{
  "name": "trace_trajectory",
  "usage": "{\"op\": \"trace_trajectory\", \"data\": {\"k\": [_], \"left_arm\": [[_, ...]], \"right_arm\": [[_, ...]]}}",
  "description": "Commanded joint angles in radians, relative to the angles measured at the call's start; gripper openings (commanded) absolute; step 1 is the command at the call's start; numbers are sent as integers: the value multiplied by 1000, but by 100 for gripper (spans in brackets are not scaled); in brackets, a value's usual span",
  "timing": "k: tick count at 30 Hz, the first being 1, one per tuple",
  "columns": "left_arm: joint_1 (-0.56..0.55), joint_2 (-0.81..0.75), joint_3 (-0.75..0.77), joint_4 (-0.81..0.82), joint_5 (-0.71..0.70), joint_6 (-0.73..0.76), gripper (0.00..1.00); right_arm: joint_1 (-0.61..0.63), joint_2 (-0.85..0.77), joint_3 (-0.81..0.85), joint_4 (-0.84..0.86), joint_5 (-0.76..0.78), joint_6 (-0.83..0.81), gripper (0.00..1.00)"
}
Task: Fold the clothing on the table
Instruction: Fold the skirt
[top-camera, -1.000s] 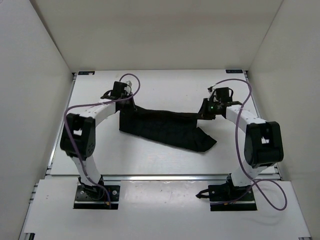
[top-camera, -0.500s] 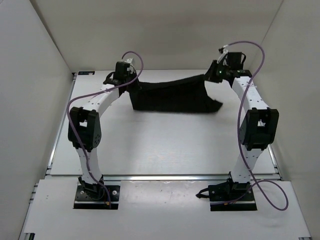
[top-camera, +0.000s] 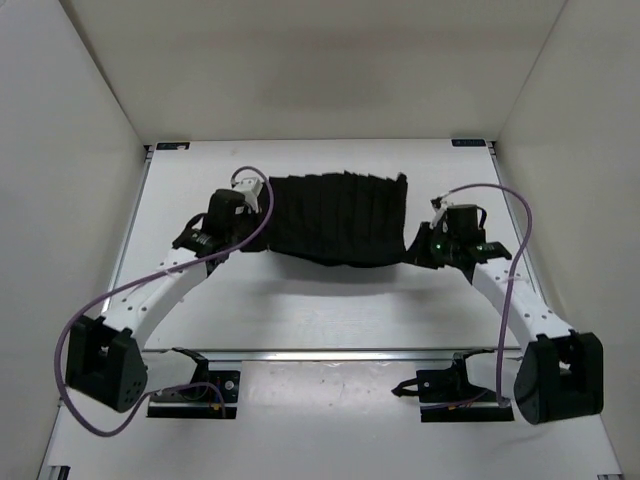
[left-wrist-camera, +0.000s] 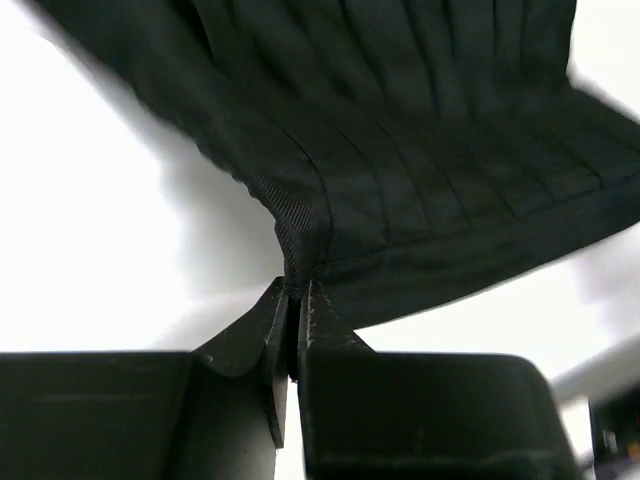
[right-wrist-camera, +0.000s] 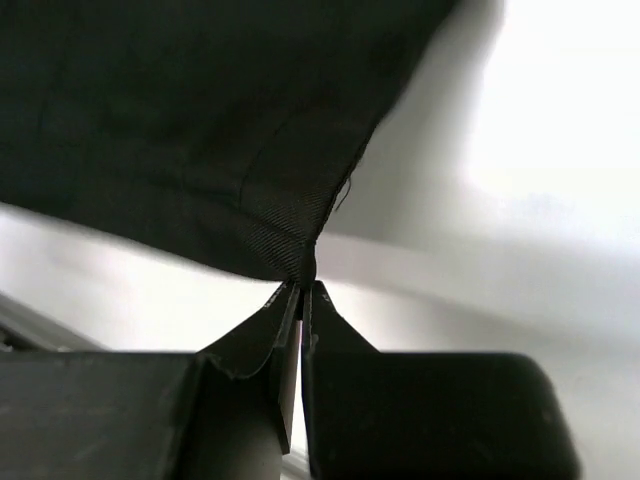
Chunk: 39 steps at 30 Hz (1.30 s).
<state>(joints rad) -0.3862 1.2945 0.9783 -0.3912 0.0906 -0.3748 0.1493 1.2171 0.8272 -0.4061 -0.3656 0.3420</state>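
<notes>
The clothing (top-camera: 335, 218), black with pleat-like creases, hangs spread out between my two grippers over the far half of the white table (top-camera: 300, 310). My left gripper (top-camera: 260, 212) is shut on its left corner; in the left wrist view the jaws (left-wrist-camera: 297, 287) pinch a bunched edge of the clothing (left-wrist-camera: 400, 150). My right gripper (top-camera: 413, 246) is shut on the right corner, and the right wrist view shows the fingertips (right-wrist-camera: 303, 288) closed on a point of the clothing (right-wrist-camera: 200, 130). The near edge sags slightly between the grips.
White walls (top-camera: 70, 200) enclose the table on the left, right and back. A metal rail (top-camera: 330, 353) runs along the near edge, with both arm base plates (top-camera: 195, 392) below it. Purple cables (top-camera: 500, 230) loop off both arms.
Both arms carried the clothing up toward the back wall, then drew it back toward the near side. It now hangs narrower from left to right, with its pleats showing, and both grips have held throughout.
</notes>
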Motion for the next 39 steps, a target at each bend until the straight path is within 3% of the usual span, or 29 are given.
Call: {"op": "trace_trajectory", "data": {"k": [1, 6, 10, 16, 18, 19, 20, 21, 23, 24, 26, 31, 36, 39], "left_arm": [[32, -106, -82, -20, 7, -45, 0], [89, 76, 60, -55, 15, -7, 0], [144, 328, 213, -23, 96, -30, 0], [146, 707, 688, -156, 100, -26, 0], [142, 819, 787, -190, 93, -36, 11], [150, 856, 839, -196, 89, -41, 25], [152, 876, 874, -208, 89, -52, 30], [147, 891, 887, -209, 89, -53, 40], [150, 884, 870, -164, 63, -65, 72], [152, 881, 856, -147, 39, -68, 77], [159, 867, 852, -114, 14, -73, 89], [173, 842, 815, -101, -28, -53, 99], [113, 743, 642, -52, -194, -4, 98], [102, 713, 576, -22, -221, 10, 97]], "right_arm": [[-19, -111, -91, 58, -7, 72, 0], [-31, 27, 21, 70, -10, 26, 0], [-54, 241, 189, 101, -42, -8, 0], [-97, 564, 498, 76, -105, -46, 0], [-103, 691, 629, 41, -122, -61, 3], [-106, 749, 700, 21, -139, -69, 17], [-106, 775, 731, -6, -133, -78, 26], [-100, 826, 798, -19, -142, -86, 41], [-109, 887, 880, -51, -150, -98, 60], [-106, 904, 923, -60, -135, -104, 65], [-102, 924, 970, -53, -125, -106, 85], [-125, 924, 994, -80, -84, -149, 87], [-114, 842, 825, -51, -23, -186, 87], [-110, 820, 747, -27, -24, -192, 87]]}}
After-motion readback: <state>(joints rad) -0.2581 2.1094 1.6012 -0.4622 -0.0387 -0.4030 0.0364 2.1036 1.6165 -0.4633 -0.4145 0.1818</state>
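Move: The skirt's waist edge is still pinched between both hands, its pleated part hanging and trailing out ahead. From the left hand, the far left corner is about 22 cm ahead, straight on, and some 13 cm lower; the skirt's middle is 11 cm ahead, 18 cm right and 8 cm below. From the right hand, the far right corner is about 23 cm ahead, 1 cm left and 11 cm down; the skirt's middle is 12 cm ahead, 18 cm left and 6 cm below. The skirt's waist edge, held at both ends, is first drawn back some 3 cm, then both hands sweep it quickly forward about 20 cm or more over the pleated part, sinking as they go, the left more and tipping down. Near the far edge both sets of fingers open wide and let go; then the hands ease back 3 cm, still sinking, the left turning slightly counter-clockwise. ##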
